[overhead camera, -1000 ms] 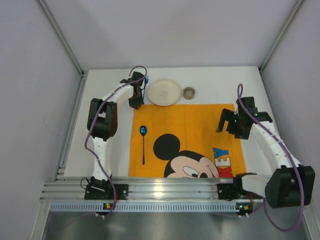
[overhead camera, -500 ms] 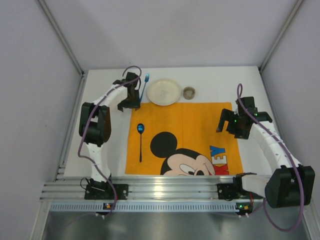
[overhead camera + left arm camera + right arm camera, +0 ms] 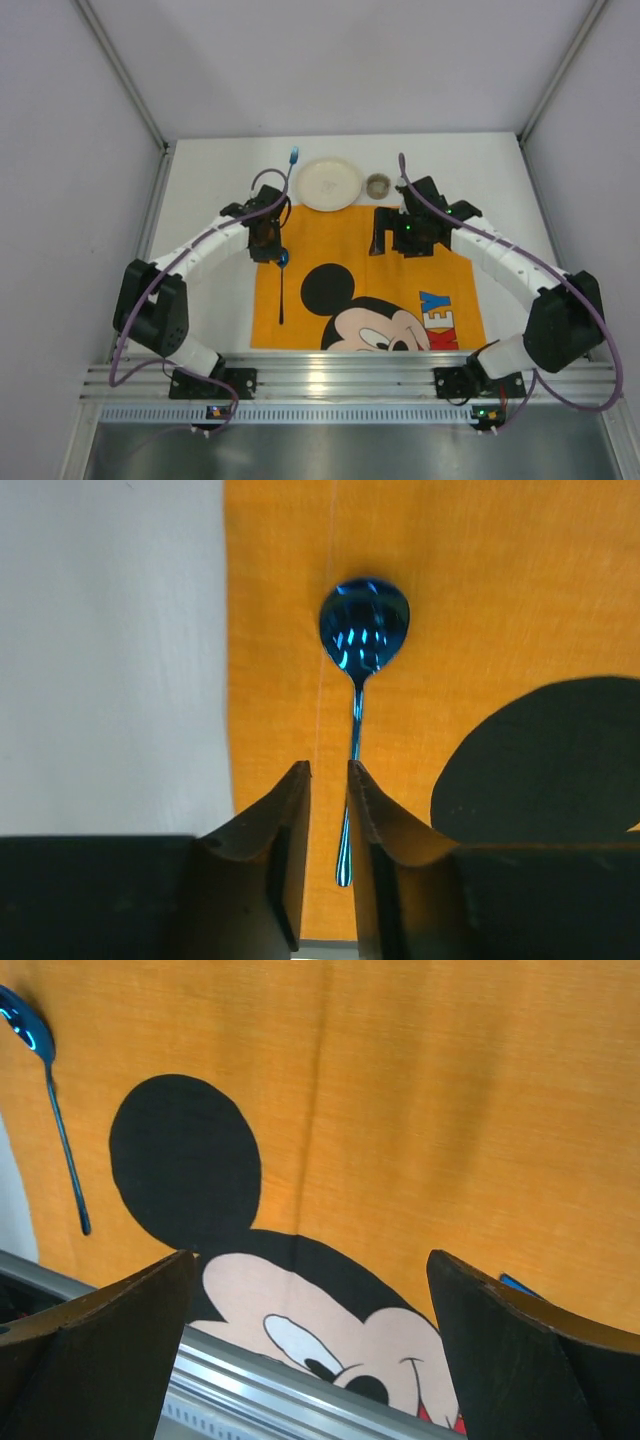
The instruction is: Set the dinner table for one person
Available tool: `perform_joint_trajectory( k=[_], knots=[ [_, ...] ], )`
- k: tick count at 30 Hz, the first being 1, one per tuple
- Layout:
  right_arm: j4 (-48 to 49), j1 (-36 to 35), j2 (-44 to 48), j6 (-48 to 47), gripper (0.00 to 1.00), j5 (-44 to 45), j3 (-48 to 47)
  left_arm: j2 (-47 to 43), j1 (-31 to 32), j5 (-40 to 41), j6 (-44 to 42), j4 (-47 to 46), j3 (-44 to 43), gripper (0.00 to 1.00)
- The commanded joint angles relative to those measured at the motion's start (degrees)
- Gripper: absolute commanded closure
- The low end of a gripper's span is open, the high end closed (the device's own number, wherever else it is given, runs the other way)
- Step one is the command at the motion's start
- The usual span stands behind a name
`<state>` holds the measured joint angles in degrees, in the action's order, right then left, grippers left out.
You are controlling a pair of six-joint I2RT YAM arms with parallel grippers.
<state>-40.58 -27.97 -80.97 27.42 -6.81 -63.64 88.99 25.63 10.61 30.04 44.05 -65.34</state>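
The white dinner table (image 3: 200, 190) carries an orange Mickey Mouse mat (image 3: 420, 270). On the mat's left side lies a blue spoon (image 3: 283, 290), bowl toward the far side. My left gripper (image 3: 268, 240) hovers over the spoon (image 3: 364, 630), fingers a narrow gap apart with nothing between them. The bowl end lies on the mat under that gap (image 3: 328, 770). Above the mat's upper middle my right gripper (image 3: 390, 235) is wide open and empty (image 3: 310, 1260). A cream plate (image 3: 328, 184), a small round cup (image 3: 378, 185) and a thin blue utensil (image 3: 293, 157) sit beyond the mat.
Grey walls close the table in at the back and on both sides. A metal rail (image 3: 340, 380) runs along the near edge, and it shows below the mat in the right wrist view (image 3: 250, 1385). Bare white table (image 3: 110, 650) lies left of the mat.
My left gripper moved from the mat's far left corner to over the spoon, its jaws narrowing. The right arm swung left from the mat's right edge to its upper middle.
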Motion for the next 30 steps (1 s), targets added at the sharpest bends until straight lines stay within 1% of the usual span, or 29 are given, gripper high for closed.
perform_joint_trajectory(
  k=[1,2,7,11,17,21,25,26,30],
  knots=[
    [4.10,-1.39,-2.87,5.10,0.00,-0.22,-3.16,-1.01,3.72,-2.09,2.39,-2.83,3.81,0.76],
    [4.10,-1.82,-3.14,5.19,0.00,-0.40,-3.94,-0.66,4.95,-1.74,2.65,-3.44,5.04,0.78],
    [2.88,-2.00,-2.70,3.35,0.01,0.65,-4.13,1.70,5.92,-1.74,3.44,-6.26,7.16,0.78],
    [2.08,-2.00,-1.74,2.55,0.01,1.71,-2.03,4.52,6.19,-1.47,3.44,-7.84,7.42,0.78],
    [1.82,-2.01,1.86,3.78,0.00,2.50,1.84,9.52,6.45,-0.68,3.62,-8.90,6.72,0.82],
    [0.68,-2.00,4.85,3.43,0.00,4.16,3.43,10.68,6.45,0.37,4.15,-8.64,6.28,0.83],
    [-0.38,-1.22,7.14,3.17,0.00,5.14,5.54,10.15,6.45,0.46,3.97,-8.63,6.02,0.83],
    [-0.38,-0.95,7.49,3.17,0.00,5.23,6.58,10.32,6.37,0.11,3.88,-8.89,6.02,0.88],
    [-0.29,-0.77,8.28,2.73,0.00,5.14,8.00,11.64,6.37,-0.77,3.88,-9.25,6.63,1.00]
  ],
)
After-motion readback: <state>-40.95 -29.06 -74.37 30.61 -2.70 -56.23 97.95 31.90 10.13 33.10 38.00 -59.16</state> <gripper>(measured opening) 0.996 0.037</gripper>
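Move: The spoon lies on the orange cloth, its middle about 5 cm back from my left hand, 3 cm to its right and 8 cm below, bowl pointing away from me. The cloth's black ear is centred some 11 cm right of the spoon; the fork and plate lie farther out, about 23 cm ahead of my left hand, the fork nearly in line and the plate 14 cm right. From my right hand the spoon is about 30 cm left, 5 cm back and 12 cm down. I bring my left hand down some 7 cm onto the spoon, drawing it back and a little right (about 5 cm) early on and then sinking nearly straight, fingers tipping about 10 degrees nearer to vertical. My slightly open fingers then close and pinch the handle a little below the bowl. My right hand, wide open, edges left, then eases 4–5 cm back and right, away from the spoon. ##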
